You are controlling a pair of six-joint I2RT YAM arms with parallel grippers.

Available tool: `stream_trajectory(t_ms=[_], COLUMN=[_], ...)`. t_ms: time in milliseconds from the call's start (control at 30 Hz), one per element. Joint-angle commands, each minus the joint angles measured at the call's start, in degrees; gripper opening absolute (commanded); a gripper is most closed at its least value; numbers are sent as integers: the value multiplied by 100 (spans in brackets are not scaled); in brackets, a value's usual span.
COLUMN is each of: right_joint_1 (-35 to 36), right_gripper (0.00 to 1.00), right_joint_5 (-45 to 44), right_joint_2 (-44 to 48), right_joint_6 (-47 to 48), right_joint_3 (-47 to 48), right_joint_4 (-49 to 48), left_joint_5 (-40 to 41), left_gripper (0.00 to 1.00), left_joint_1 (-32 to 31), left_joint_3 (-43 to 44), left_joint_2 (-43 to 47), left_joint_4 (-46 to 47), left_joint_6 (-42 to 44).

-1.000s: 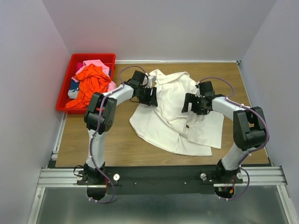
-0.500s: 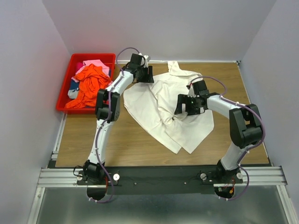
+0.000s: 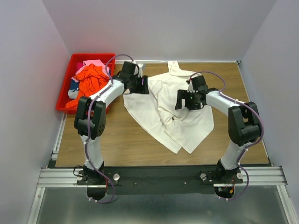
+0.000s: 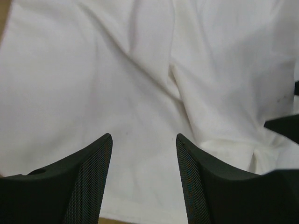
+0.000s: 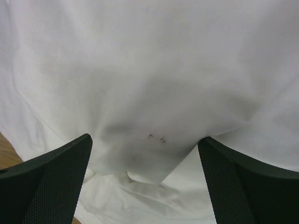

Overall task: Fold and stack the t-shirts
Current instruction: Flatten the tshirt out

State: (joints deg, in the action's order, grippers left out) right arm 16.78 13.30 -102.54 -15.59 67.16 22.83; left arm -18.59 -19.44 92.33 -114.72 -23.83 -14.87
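Note:
A large white t-shirt [image 3: 161, 109] lies crumpled and partly doubled over in the middle of the wooden table [image 3: 117, 140]. My left gripper [image 3: 141, 86] hovers at its back left edge. In the left wrist view it [image 4: 144, 138] is open over smooth white cloth [image 4: 140, 70], with nothing between the fingers. My right gripper [image 3: 180, 101] sits over the shirt's right half. In the right wrist view it [image 5: 145, 140] stands wide open above a raised fold of the white cloth [image 5: 149, 56] that bears small dark specks. An orange-red t-shirt [image 3: 91, 81], a pink one [image 3: 96, 63] and a dark blue-patterned one [image 3: 74, 87] lie heaped in the bin.
The red plastic bin [image 3: 64, 100] stands at the back left corner of the table. Grey walls close in the back and both sides. A metal rail [image 3: 163, 175] carrying both arm bases runs along the near edge.
The white shirt was pulled toward the back and now lies narrower, one end pointing to the back wall. My left gripper went back, then came partway forward again. The right gripper shifted slightly left.

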Motion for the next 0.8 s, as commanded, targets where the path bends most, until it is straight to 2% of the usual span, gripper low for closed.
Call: stream_trajectory(t_ms=[0, 167, 433, 667, 767], right_joint_1=[19, 19, 54, 203, 247], right_gripper=[100, 100, 100, 100, 100], right_joint_5=[-266, -161, 454, 1033, 1262], right_joint_2=[-415, -539, -469, -582, -758], right_joint_6=[232, 329, 268, 329, 303], right_joint_3=[175, 123, -273, -133, 121], right_joint_4=[108, 108, 108, 108, 108], left_joint_5=[-425, -690, -374, -127, -84], left_gripper=[65, 65, 65, 65, 65], left_joint_1=[-104, -104, 81, 265, 274], left_joint_3=[-1286, -1789, -1315, 230, 1607], left_joint_2=[195, 152, -612, -1561, -2168], left_joint_4=[237, 485, 415, 117, -287], left_joint_6=[-156, -306, -165, 63, 265])
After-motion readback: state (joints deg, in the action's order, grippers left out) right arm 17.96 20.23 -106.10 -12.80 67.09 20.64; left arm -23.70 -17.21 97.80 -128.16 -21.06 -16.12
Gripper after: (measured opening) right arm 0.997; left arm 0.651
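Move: The t-shirt's left panel, where my left hand will land, is about 8 cm below it and 7 cm back, level left-right; a lengthwise fold runs 7 cm right of that spot, 1 cm farther back. The red bin's middle is some 25 cm left of this hand, 3 cm ahead and 5 below. From my right hand, the cloth it works on is 2 cm straight below, and the outer sleeve 15 cm ahead, 3 cm left. I drop my open left hand about 8 cm down and 8 cm back onto the t-shirt's left panel, tipping the fingers steeper, then stay low and drag the cloth forward some 10 cm towards the far edge, easing the tilt off. My right hand, also open, sinks 2 cm into the cloth, rests there, then draws left about 3 cm, turning slightly counter-clockwise. ##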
